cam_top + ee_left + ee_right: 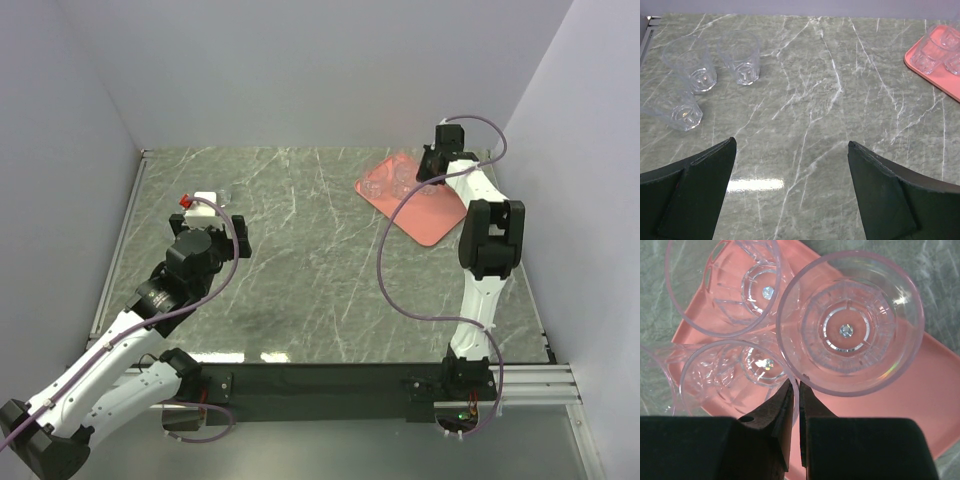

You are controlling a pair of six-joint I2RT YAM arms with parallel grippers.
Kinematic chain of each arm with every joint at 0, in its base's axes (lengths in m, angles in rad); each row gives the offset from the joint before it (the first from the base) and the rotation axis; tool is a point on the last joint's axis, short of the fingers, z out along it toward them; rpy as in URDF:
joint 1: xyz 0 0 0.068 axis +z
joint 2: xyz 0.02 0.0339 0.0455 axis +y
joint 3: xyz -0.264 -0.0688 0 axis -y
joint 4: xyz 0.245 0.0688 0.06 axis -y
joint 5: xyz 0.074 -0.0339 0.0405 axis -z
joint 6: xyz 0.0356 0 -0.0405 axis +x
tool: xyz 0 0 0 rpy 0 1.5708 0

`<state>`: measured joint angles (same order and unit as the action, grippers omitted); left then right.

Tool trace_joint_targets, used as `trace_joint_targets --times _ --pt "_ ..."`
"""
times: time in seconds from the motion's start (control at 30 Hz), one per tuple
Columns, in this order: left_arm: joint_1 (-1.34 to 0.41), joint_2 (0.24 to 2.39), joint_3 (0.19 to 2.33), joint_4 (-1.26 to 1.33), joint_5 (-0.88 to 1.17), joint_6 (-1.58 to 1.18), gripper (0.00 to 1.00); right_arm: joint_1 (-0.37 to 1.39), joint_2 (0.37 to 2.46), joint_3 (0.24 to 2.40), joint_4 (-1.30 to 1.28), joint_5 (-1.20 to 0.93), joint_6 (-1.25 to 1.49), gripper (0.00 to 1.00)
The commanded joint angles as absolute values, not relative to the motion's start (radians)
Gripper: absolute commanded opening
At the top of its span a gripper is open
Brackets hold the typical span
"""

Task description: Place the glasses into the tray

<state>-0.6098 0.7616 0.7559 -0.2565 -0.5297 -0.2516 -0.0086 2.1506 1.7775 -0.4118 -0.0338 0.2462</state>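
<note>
The salmon-pink tray [428, 218] lies at the far right of the table. My right gripper [795, 385] is over it, shut on the thin rim of a clear glass [759, 365] that stands in the tray [925, 390]. Three more glasses [846, 330] [760, 287] stand upright beside it in the tray. My left gripper [791, 142] is open and empty above bare table. Three clear glasses [690, 62] [741, 57] [676, 106] stand upright on the table ahead of it to the left. The left wrist view also shows the tray [940, 77] at its right edge.
The marble table top [300, 260] is enclosed by grey walls at the back and on both sides. A small white part with a red cap [195, 201] sits on the left gripper [215, 215]. A purple cable loops from the right arm [485, 240].
</note>
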Motion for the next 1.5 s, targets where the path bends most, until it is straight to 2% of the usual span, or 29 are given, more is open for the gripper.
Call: trace_joint_targets --times 0.0,0.03,0.2,0.23,0.3,0.43,0.93,1.07,1.2,1.47 --pt "-0.604 0.746 0.75 -0.241 -0.549 -0.242 0.99 -0.005 2.152 1.839 -0.38 -0.028 0.258 0.13" --pt "-0.604 0.749 0.75 -0.241 -0.548 -0.242 0.99 -0.005 2.152 1.836 -0.377 -0.029 0.258 0.14" --pt "-0.606 0.752 0.75 -0.242 -0.543 -0.242 0.99 -0.005 2.141 1.824 -0.376 -0.029 0.249 0.33" --pt "-0.603 0.752 0.752 -0.241 -0.543 -0.244 0.99 -0.005 2.132 1.822 -0.374 -0.031 0.245 0.33" --pt "-0.604 0.75 0.752 -0.239 -0.537 -0.244 0.99 -0.006 2.122 1.813 -0.371 -0.031 0.244 0.4" --pt "-0.6 0.746 0.747 -0.236 -0.518 -0.247 0.99 -0.005 2.076 1.795 -0.373 -0.032 0.236 0.44" --pt "-0.519 0.727 0.73 -0.195 -0.456 -0.308 0.99 -0.005 1.688 1.48 -0.34 -0.087 0.155 0.46" --pt "-0.447 0.756 0.736 -0.175 -0.399 -0.37 0.99 -0.005 1.57 1.391 -0.409 -0.179 0.055 0.46" --pt "-0.32 0.83 0.776 -0.196 -0.368 -0.501 0.99 -0.005 1.401 1.275 -0.485 -0.452 -0.181 0.47" --pt "-0.065 1.037 0.877 -0.256 -0.187 -0.736 0.99 -0.005 1.155 0.99 -0.511 -0.61 -0.348 0.51"
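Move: The right hand still pinches the right-hand rim of the held glass; its middle is 4 cm left and 4 below. At that height, another glass stands 3 cm ahead and 4 right, the far tray glass 7 ahead and 5 left. From the left hand, the nearest loose glass is some 14 cm ahead, 18 left and 20 below; at that height the second is 24 ahead, 15 left, the third 26 ahead, 7 left. The right fingers let go of the glass rim on the tray, opening to about half, then the hand rises some 12 cm and draws back about 22 cm and a little left, turning nearly 40 degrees counter-clockwise and tipping up. The left hand waits wide open, then heads left, forward and down towards the nearest loose glass, turning counter-clockwise and rolling left side down. ##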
